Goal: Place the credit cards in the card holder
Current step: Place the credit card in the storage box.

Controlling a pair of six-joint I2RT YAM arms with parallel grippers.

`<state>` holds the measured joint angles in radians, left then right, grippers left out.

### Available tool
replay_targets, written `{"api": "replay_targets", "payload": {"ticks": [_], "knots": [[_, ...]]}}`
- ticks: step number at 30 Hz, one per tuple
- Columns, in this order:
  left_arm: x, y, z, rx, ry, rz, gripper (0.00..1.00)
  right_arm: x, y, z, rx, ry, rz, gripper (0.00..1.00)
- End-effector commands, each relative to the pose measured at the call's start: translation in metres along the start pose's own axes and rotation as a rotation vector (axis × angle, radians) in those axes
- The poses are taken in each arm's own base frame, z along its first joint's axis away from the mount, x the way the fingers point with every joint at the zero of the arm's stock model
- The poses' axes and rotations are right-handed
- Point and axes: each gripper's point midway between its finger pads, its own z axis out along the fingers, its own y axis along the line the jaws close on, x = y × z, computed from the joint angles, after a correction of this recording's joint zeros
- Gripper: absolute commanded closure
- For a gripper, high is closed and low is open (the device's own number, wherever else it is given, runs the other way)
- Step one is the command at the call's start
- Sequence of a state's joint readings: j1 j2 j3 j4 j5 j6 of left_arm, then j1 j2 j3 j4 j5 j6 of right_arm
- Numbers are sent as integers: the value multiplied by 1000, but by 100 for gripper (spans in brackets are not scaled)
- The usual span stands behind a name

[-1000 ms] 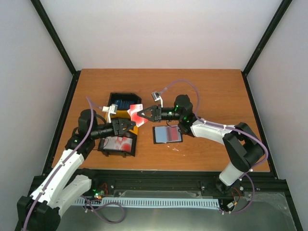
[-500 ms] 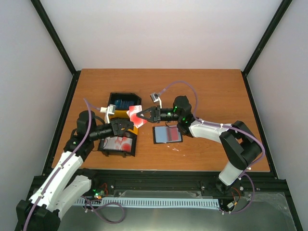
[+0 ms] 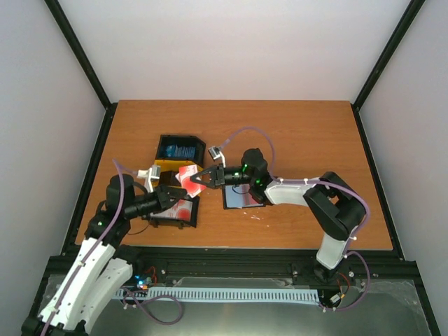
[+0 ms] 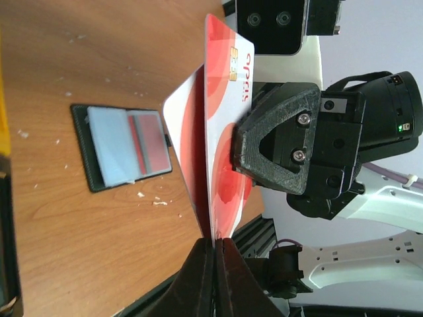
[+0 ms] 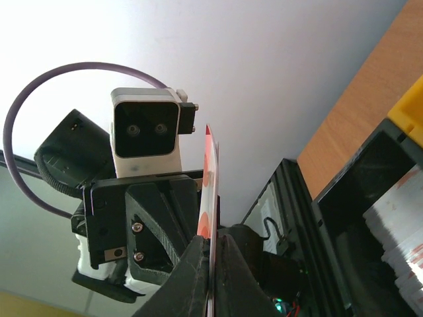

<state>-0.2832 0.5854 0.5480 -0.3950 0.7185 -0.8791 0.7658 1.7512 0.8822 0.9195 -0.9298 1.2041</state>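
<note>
Two white credit cards with red blotches stand on edge between my grippers: a front card (image 4: 225, 99) with a chip and a second card (image 4: 187, 152) behind it, spread in a V. My left gripper (image 4: 216, 243) is shut on their lower edges. My right gripper (image 5: 211, 246) is shut on the front card (image 5: 212, 178) from the other side; its fingers (image 4: 277, 142) show in the left wrist view. From above, the cards (image 3: 187, 176) hang over the bins between the left gripper (image 3: 178, 194) and the right gripper (image 3: 196, 180). The black card holder (image 3: 245, 198) (image 4: 122, 145) lies open on the table with cards in its slots.
A black bin (image 3: 180, 148) with blue cards stands at the back, a yellow bin (image 3: 166, 166) in front of it, and a black bin (image 3: 170, 210) (image 5: 370, 218) with white-and-red cards nearest my left arm. Small white crumbs lie beside the holder.
My left gripper has shut on the cards' edge. Both grippers and the cards have shifted left and toward the near edge, over the yellow bin.
</note>
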Motion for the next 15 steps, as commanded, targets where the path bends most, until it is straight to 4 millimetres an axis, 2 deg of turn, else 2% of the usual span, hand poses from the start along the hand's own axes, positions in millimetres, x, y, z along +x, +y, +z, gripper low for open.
{"api": "replay_targets", "payload": {"ticks": [1, 7, 12, 15], "knots": [[21, 20, -13, -90, 10, -127, 99, 19, -1, 19, -57, 27, 14, 97], [49, 49, -25, -210, 40, -267, 99, 37, -12, 38, -94, 62, 65, 97], [58, 65, -32, -282, 30, -332, 99, 48, -30, 46, -76, 76, 119, 97], [57, 71, -34, -319, 13, -354, 99, 50, -40, 48, -68, 75, 152, 96]]}}
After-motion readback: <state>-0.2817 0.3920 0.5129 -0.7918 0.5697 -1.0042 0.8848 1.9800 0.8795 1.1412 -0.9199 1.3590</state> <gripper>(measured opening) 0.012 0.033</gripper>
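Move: The black compartment nearest the robot, where the red-and-white cards lie, is the goal: from the left hand about level in reach, 4 cm to its left and some 15 cm below. The yellow compartment sits about 11 cm farther out than that one, the open card holder about 4 cm ahead and 19 cm to the right of this hand. From the right hand, the black compartment lies 3 cm back, 8 cm left and 16 cm below. The fanned pair of red-and-white cards, still pinched from both sides, is brought down over the near black compartment by the two hands together. Each sinks about 6 cm while drawing back some 4 cm and shifting left nearly as far. The left wrist tips its fingers further down by nearly 20 degrees, the right turns about half that; both grippers stay shut. ##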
